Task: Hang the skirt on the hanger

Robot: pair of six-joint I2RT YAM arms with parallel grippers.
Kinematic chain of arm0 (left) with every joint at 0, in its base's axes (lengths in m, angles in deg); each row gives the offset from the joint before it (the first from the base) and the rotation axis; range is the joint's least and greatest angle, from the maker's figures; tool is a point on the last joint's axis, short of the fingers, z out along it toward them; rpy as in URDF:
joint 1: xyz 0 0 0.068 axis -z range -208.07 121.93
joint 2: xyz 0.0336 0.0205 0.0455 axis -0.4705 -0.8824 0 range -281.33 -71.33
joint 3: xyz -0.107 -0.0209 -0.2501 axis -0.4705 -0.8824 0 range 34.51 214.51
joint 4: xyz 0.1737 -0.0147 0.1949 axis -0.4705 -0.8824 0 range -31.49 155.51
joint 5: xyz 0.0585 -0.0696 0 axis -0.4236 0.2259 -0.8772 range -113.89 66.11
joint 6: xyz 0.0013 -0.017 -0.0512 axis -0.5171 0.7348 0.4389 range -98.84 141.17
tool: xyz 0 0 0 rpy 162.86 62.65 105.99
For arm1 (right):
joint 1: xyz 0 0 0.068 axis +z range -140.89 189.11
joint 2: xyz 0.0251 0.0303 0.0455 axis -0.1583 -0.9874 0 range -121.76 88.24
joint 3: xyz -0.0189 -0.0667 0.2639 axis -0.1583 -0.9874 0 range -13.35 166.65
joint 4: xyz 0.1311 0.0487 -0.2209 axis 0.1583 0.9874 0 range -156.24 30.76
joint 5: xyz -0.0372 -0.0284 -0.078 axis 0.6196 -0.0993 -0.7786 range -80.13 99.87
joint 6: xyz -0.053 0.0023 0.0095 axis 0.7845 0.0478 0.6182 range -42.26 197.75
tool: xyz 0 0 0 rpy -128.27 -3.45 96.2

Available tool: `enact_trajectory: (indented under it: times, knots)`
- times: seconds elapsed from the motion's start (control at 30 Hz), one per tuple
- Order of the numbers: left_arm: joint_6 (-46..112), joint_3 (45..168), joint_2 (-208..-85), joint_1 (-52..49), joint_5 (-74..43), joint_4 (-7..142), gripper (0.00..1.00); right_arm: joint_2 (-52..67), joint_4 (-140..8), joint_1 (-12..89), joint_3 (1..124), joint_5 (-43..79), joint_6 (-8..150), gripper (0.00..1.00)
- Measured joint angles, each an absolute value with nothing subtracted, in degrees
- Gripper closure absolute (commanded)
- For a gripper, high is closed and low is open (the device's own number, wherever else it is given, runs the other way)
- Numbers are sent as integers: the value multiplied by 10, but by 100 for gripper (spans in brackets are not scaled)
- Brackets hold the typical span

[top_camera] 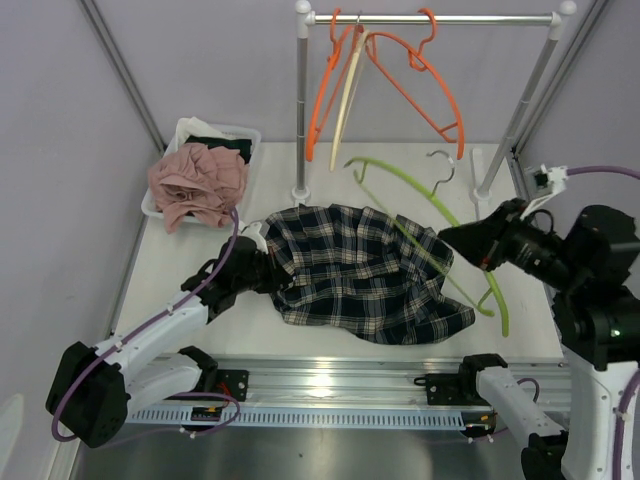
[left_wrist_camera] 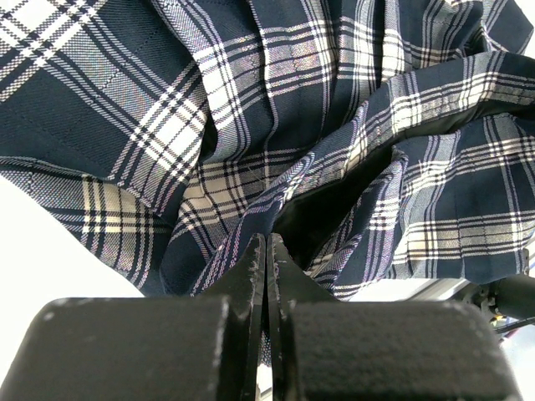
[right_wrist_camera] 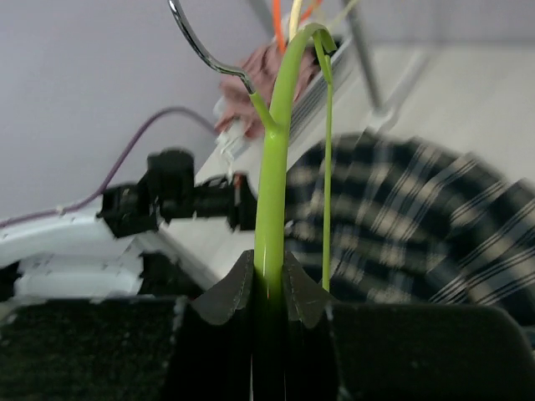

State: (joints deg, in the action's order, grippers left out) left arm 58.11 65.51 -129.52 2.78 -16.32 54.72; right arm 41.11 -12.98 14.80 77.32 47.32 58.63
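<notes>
The navy and white plaid skirt [top_camera: 360, 270] lies crumpled on the white table, mid-view. At its left edge, my left gripper [top_camera: 268, 272] is shut, pinching a fold of the skirt [left_wrist_camera: 251, 125]; the creases run toward the closed fingertips [left_wrist_camera: 267, 242]. The lime green hanger [top_camera: 430, 205] with a metal hook slants across the skirt's right side, and its thin lower bar is in the air well above the cloth. My right gripper [top_camera: 445, 238] is shut on the hanger's thick arm [right_wrist_camera: 276, 150], which stands up between the jaws [right_wrist_camera: 269, 267].
A clothes rail [top_camera: 430, 18] at the back carries orange hangers [top_camera: 405, 70] and a cream one. A white basket [top_camera: 240, 135] with pink clothes [top_camera: 195, 180] sits back left. An aluminium rail [top_camera: 330, 385] runs along the near edge.
</notes>
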Motion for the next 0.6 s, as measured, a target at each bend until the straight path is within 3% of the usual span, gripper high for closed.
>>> enact_trajectory:
  times: [0.27,0.6]
  knots:
    - [566,679,-1298,28,-177,532,100,466,-105,169,590,578,574,100]
    - [538,721,-1308,31,-194,490,100,468,-106,273,531,594,627,100]
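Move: The right hand already grips the green hanger mid-arc. The skirt's waistband opening, by the left fingertips, is about 29 cm to its left, 7 cm ahead and some 36 cm below. The hanger's free end reaches roughly 19 cm left and 12 cm ahead of the right hand. The skirt's middle lies about 15 cm left, 9 cm ahead and 38 cm below. From the left hand the opening is about 5 cm right, level fore-and-aft, just below. Still gripping the green hanger, the right hand drops about 13 cm, quickly at first, while drawing back and to the left some 5 cm each. It tips down and swings about 25 degrees counter-clockwise, bringing the hanger's free end across above the skirt towards the waistband. The left hand, shut on the skirt's waistband edge, eases up about 2 cm. ##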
